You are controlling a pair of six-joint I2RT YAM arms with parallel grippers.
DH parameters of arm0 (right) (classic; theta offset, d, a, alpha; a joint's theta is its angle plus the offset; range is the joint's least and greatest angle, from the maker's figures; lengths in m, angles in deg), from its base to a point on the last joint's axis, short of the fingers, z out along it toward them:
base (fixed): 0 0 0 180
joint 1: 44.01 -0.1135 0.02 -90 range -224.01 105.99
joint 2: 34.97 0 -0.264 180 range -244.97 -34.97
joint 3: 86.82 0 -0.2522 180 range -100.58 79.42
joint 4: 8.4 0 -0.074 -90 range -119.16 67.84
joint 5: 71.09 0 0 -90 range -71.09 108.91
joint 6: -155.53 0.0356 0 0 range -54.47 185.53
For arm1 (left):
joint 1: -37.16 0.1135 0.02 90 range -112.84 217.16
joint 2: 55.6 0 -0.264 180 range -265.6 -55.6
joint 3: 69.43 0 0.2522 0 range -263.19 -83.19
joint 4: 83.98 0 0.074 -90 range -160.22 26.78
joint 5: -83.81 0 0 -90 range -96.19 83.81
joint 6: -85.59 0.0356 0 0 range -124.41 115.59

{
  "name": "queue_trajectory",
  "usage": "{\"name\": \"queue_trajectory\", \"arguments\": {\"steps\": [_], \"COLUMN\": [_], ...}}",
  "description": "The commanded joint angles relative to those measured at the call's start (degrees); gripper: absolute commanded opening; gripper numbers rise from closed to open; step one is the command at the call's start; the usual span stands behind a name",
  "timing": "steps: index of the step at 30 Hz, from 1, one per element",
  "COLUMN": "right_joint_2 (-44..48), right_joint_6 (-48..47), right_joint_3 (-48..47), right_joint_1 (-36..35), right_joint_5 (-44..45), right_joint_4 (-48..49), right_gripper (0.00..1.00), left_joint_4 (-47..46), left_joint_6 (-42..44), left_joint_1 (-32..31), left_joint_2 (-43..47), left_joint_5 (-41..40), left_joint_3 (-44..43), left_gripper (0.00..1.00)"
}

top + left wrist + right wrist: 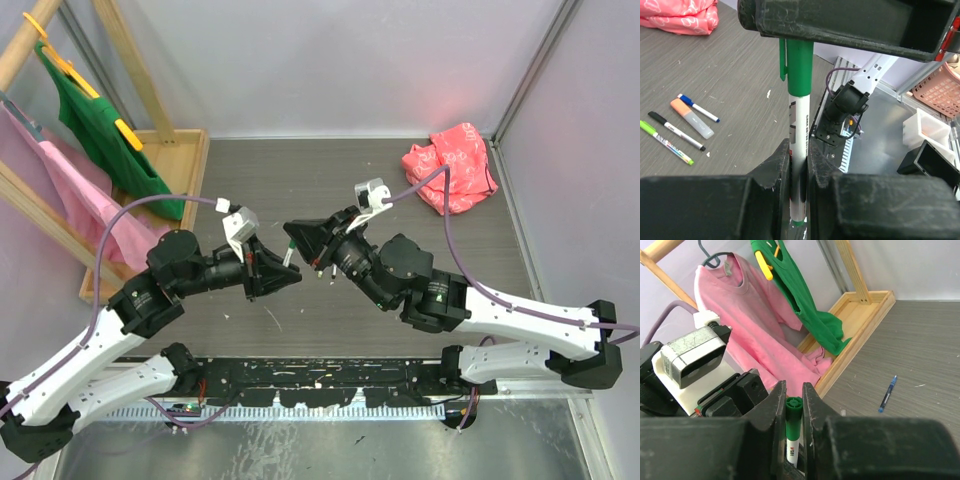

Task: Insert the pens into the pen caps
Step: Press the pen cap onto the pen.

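A white pen (799, 135) with a green end stands between my two grippers. My left gripper (799, 150) is shut on its white barrel (289, 254). Its green pen cap (800, 67) sits on the far end, and my right gripper (793, 395) is shut on that cap (793, 412), a jaw pressing each side. In the top view the left gripper (281, 272) and right gripper (298, 238) meet tip to tip over the table's middle. Loose pens lie on the table: a blue one (698, 108), an orange one (691, 118), a black one (677, 131) and a green one (666, 142). Another blue pen (888, 393) lies apart.
A red patterned bag (452, 165) lies at the back right. A wooden clothes rack (170, 160) with a green garment (105, 130) and a pink shirt (755, 325) stands at the back left. A pink basket (942, 90) sits beyond the table's near edge.
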Motion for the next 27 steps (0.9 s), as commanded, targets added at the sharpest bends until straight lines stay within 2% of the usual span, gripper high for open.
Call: {"name": "queue_trajectory", "arguments": {"steps": [1, 15, 20, 27], "right_joint_2": [-1.7, -6.9, -5.7, -0.5], "right_joint_6": [3.3, 13.5, 13.9, 7.4], "right_joint_3": [1.4, 12.8, 14.1, 11.5], "right_joint_1": [-1.0, -12.9, -13.5, -10.7], "right_joint_5": [-4.1, 3.7, 5.1, 9.2], "right_joint_4": [-5.6, -8.9, -8.3, -8.6], "right_gripper": [0.0, 0.0, 0.0, 0.0], "left_joint_4": [-5.8, -6.1, -6.2, -3.4], "left_joint_6": [-0.7, 1.5, 1.8, 2.4], "left_joint_1": [0.4, 0.5, 0.5, 0.5], "left_joint_2": [0.1, -5.2, -5.2, -5.4], "left_joint_5": [-7.7, -12.7, -13.3, -10.5], "left_joint_3": [-4.1, -10.3, -10.6, -10.9], "left_gripper": [0.0, 0.0, 0.0, 0.0]}}
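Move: The green pen cap sits about 7 cm straight above the left gripper, over the upper end of the upright pen which that gripper holds. The right gripper already pinches the cap, its middle about 1 cm below the hand point. Far below on the table, about 33 cm under the left gripper, lie the lime pen, some 18 cm ahead and 8 cm right, and the orange highlighter, also 18 cm ahead but 16 cm right. Keep the right gripper pinched on the green cap and the left on the pen body, and bring both down together, the left about 7 cm and the right some 9 cm, so the right closes in on the left from above. Let the left fingers dip about 15 degrees and the right ones tip down about 10 while turning about 10 clockwise; finish by easing the right back up 1 cm. ##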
